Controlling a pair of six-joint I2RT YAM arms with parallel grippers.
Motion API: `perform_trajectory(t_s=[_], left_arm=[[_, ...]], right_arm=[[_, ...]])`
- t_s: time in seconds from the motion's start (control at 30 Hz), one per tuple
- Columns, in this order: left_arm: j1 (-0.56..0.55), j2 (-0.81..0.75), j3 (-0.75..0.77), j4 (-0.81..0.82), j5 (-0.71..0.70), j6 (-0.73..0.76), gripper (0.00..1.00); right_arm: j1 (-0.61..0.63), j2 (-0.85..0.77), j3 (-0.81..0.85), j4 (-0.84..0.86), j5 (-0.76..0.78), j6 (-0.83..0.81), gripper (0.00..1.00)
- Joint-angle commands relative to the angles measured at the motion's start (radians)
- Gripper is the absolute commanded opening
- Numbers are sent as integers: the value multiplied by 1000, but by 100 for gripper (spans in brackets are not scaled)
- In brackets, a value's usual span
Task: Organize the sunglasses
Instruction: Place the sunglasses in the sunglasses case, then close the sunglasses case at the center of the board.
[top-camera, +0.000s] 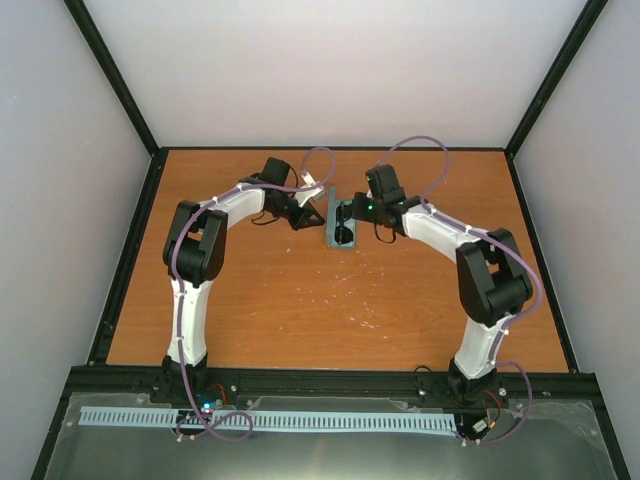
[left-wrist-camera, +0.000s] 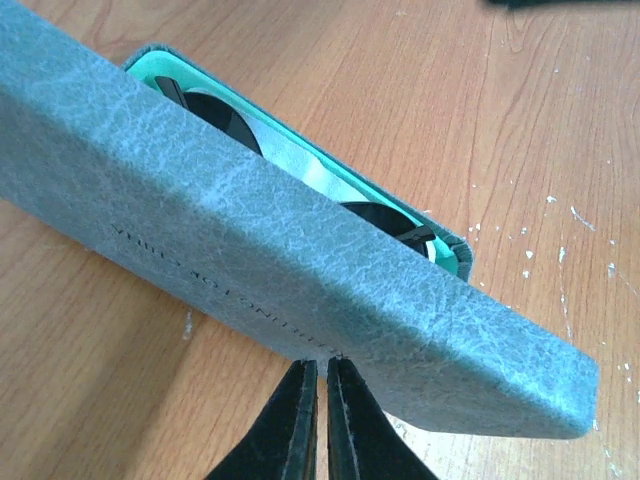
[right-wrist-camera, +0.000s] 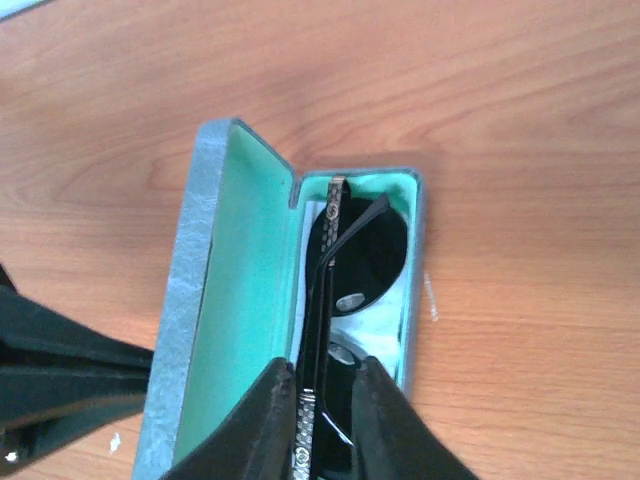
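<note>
The sunglasses (right-wrist-camera: 365, 255) lie folded inside the open grey-blue case (right-wrist-camera: 245, 300), dark lenses down and temple arms on top. My right gripper (right-wrist-camera: 325, 372) is over the near end of the case. Its jaws stand a little apart on either side of the folded temple arms, with a gap on the right side. From behind the raised lid (left-wrist-camera: 300, 260), my left gripper (left-wrist-camera: 322, 365) is shut with nothing between its fingers. Its tips touch the lid's outer face. In the top view the case (top-camera: 335, 222) sits mid-table between the left gripper (top-camera: 305, 215) and the right gripper (top-camera: 372, 222).
A pale cloth (right-wrist-camera: 375, 325) lies in the case under the sunglasses (left-wrist-camera: 225, 115). The wooden table (top-camera: 320, 310) has black rails along its edges, and grey walls stand on three sides. Both arms reach in from the near edge toward the middle.
</note>
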Motion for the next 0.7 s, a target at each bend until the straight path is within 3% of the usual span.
perform_trajectory(t_s=[0.0, 0.17, 0.67], left_arm=[[-3, -49, 28, 21, -6, -8, 6], [-3, -37, 63, 12, -3, -17, 6], [-7, 21, 120, 13, 26, -56, 6]], right_arm=[[-53, -66, -79, 48, 42, 26, 6], [-120, 45, -126, 123, -91, 103, 3], [-90, 228, -54, 166, -158, 126, 3]])
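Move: The open sunglasses case lies below the empty right hand, its tray's middle about 2 cm ahead, 2 cm left and 9 cm down. The sunglasses already lie in it, at that spot. The raised lid stands along its left side, about 5 cm left, 2 cm ahead and 6 cm below this hand. From the left hand the lid is some 2 cm right, 3 cm ahead and 3 cm down, the case's tray and sunglasses roughly 5 cm right, 3 cm ahead and 5 cm down. Swinging right and briefly a little up, the right hand clears the case while its partly open fingers shut, then drops about 10 cm to the table side and eases back left some 3 cm towards the case's outer right wall, the fingertips stopping close to it. The left hand, still shut, rises about 2 cm and edges forward behind the lid. ##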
